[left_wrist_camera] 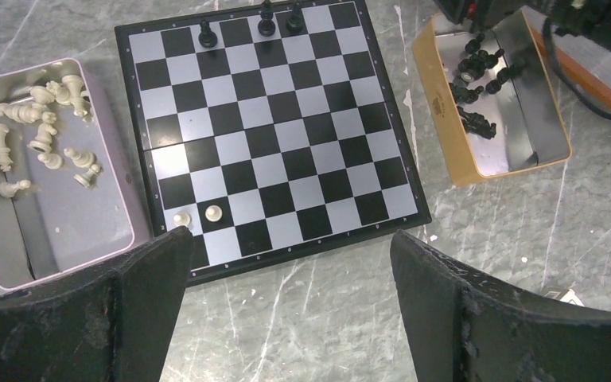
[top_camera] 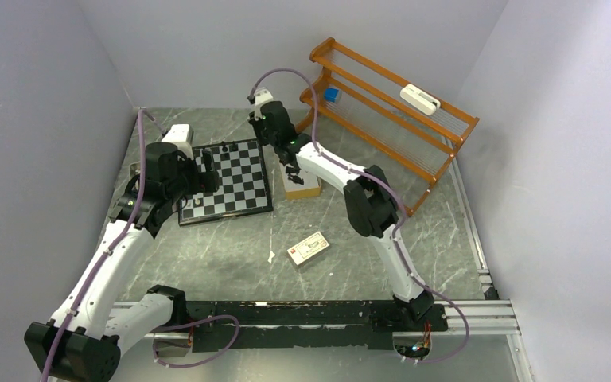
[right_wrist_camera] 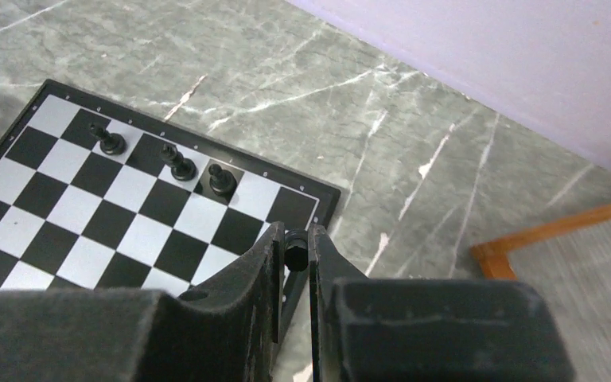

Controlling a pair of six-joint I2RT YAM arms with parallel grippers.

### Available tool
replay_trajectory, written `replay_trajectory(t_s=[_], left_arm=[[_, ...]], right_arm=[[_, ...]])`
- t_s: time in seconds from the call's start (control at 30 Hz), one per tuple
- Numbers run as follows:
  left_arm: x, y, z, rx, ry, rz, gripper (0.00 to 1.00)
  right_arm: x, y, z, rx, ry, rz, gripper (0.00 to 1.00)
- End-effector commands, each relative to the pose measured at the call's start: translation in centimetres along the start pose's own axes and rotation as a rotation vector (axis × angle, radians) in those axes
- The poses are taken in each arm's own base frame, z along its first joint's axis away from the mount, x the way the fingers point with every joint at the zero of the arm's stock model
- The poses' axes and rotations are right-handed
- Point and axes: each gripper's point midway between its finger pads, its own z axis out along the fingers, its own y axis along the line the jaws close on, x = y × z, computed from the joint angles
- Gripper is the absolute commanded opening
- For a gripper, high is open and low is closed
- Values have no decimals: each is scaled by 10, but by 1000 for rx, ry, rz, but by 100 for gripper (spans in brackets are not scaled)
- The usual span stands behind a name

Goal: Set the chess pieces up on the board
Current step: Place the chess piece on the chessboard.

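Observation:
The black-and-white board [top_camera: 235, 187] lies at the back left of the table. Three black chess pieces [right_wrist_camera: 179, 165] stand along its far edge, and two pale pawns [left_wrist_camera: 213, 212] stand near its front left corner. My right gripper [right_wrist_camera: 295, 243] hangs above the board's far right corner, shut on a small black chess piece [right_wrist_camera: 295, 255]; from above the right gripper [top_camera: 266, 137] shows there too. My left gripper [left_wrist_camera: 290, 239] is wide open over the board's near edge, with nothing between its fingers. Pale pieces [left_wrist_camera: 40, 119] lie in a grey tray [left_wrist_camera: 79, 215], black ones [left_wrist_camera: 477, 79] in a tan box [left_wrist_camera: 445, 119].
An orange wooden rack [top_camera: 390, 119] stands at the back right with a blue cube [top_camera: 332, 95] and a white item [top_camera: 420, 99] on it. A small flat card box [top_camera: 308, 247] lies mid-table. Walls close in on the left, back and right.

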Motion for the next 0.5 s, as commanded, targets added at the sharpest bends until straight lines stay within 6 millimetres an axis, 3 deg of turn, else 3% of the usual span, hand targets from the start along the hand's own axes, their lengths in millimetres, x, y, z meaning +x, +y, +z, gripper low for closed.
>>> replay_trajectory(t_s=[0.0,0.47], left_arm=[[-3,5,-3,-20,-18,-14,98],[-3,5,-2,-22,-20,-17,98]], right_arm=[[7,12,27,-41,-48,-42,15],[41,18,71,-49,-54,-93,17]])
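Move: Your right gripper already holds a black chess piece. The far right corner of the chessboard, still empty, lies about 5 cm ahead, 4 cm to the left and some 13 cm below it. The nearest standing black piece is about 4 cm ahead and 10 cm left, the middle black piece 3 cm ahead and 14 cm left. The black pieces' box is 12 cm right and 3 cm back. From the left gripper that corner is roughly 27 cm ahead, 9 cm right and 20 cm down. Lower the right gripper about 7.5 cm towards the chessboard's far right corner, easing some 3 cm left and 2.5 cm forward as it sinks, the descent slowing towards the end. Keep the fingers shut on the black chess piece and let the wrist turn only slightly, about 5 degrees counter-clockwise. ##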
